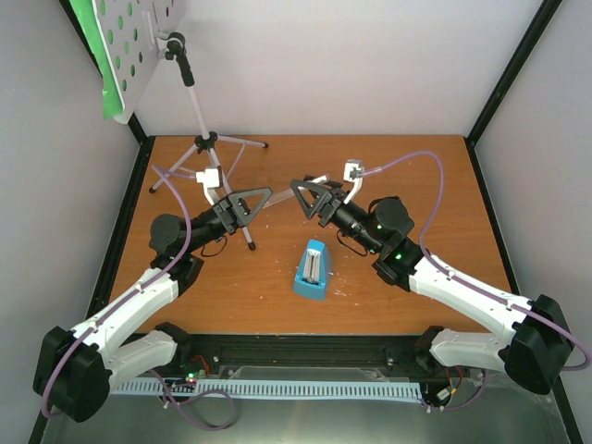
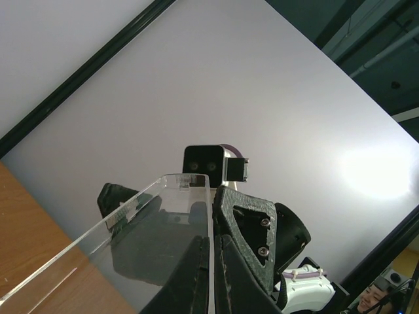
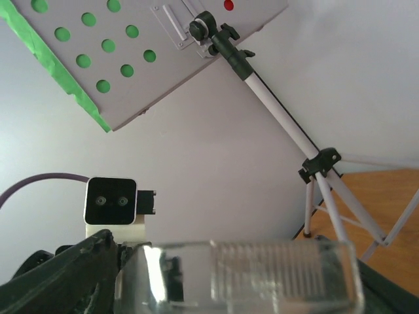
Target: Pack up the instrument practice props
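A clear plastic cover (image 2: 131,242) hangs in the air between both grippers. My left gripper (image 2: 213,275) is shut on one wall of it. My right gripper (image 1: 298,188) is open, its fingers (image 2: 255,222) standing on either side of the cover (image 3: 249,275); I cannot tell whether they touch it. The blue metronome (image 1: 312,268) stands upright on the table below and in front of them. Back left stands the silver tripod music stand (image 1: 196,102), with its grey perforated tray (image 3: 150,52) raised high. A green sheet (image 3: 59,62) shows behind the tray, and red shows through one hole (image 3: 228,5).
The tripod's legs (image 1: 208,153) spread across the back left of the wooden table (image 1: 416,185), close behind my left arm. Grey walls with black frame posts (image 1: 504,83) close in the back and both sides.
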Controlling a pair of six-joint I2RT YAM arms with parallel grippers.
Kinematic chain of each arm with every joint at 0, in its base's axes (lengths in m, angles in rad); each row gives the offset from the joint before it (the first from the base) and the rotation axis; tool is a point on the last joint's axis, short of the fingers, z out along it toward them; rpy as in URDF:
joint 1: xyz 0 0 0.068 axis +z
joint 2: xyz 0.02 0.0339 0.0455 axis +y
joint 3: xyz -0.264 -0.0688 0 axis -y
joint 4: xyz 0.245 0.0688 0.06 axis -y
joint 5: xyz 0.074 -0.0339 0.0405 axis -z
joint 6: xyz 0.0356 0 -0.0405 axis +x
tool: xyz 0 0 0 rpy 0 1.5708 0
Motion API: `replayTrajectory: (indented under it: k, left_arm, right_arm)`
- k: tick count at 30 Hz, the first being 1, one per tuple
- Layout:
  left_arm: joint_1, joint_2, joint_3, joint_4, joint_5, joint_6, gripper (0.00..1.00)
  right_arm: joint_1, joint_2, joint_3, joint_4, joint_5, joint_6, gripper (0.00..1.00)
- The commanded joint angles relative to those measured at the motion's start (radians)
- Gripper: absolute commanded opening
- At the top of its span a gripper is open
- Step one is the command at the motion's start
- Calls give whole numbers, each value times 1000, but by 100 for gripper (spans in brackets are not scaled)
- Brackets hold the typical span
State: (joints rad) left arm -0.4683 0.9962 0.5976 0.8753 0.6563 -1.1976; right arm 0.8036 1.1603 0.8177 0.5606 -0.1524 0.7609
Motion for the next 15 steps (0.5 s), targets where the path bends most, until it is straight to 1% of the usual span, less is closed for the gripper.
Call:
replayTrajectory:
  k: [1, 10, 11, 12, 13, 15]
  left_arm:
    - [-9, 1, 43, 60, -6, -16, 0]
    - [-10, -5, 46, 51, 0, -14, 1]
    - [-10, -6, 47, 45, 0, -12, 4]
    - [-10, -9, 48, 38, 0, -8, 10]
    - [-10, -11, 51, 26, 0, -2, 20]
    - [-10, -22, 56, -16, 0, 19, 42]
  right_arm:
    - [15, 1, 25, 43, 43, -36, 74]
    - [16, -13, 20, 60, 56, -57, 56]
    - [15, -17, 17, 54, 61, -60, 55]
    - [15, -24, 15, 49, 67, -66, 55]
    - [16, -32, 12, 38, 73, -75, 54]
    - [15, -56, 9, 2, 90, -108, 54]
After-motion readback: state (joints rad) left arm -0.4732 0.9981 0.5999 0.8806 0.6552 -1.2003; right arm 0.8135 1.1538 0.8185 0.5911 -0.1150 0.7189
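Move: Between the two hands hangs the clear cover, still pinched at its near end by the left fingers; its middle is about 6 cm right of that hand. The open right fingers straddle its far part, the middle some 2 cm left of and 2 cm behind the right hand. The metronome stands roughly 30 cm below the right hand, 6 cm back and 4 cm right; the tripod's near foot is about 7 cm left of and 4 cm ahead of the left hand, far below. Closing part-way onto the sides of the cover's far part, the right fingers settle with it between them while that hand rises about 1 cm and hardly turns. The left hand stays in place and, once the right has closed, opens its fingers a little and lets go of the cover's wall. ##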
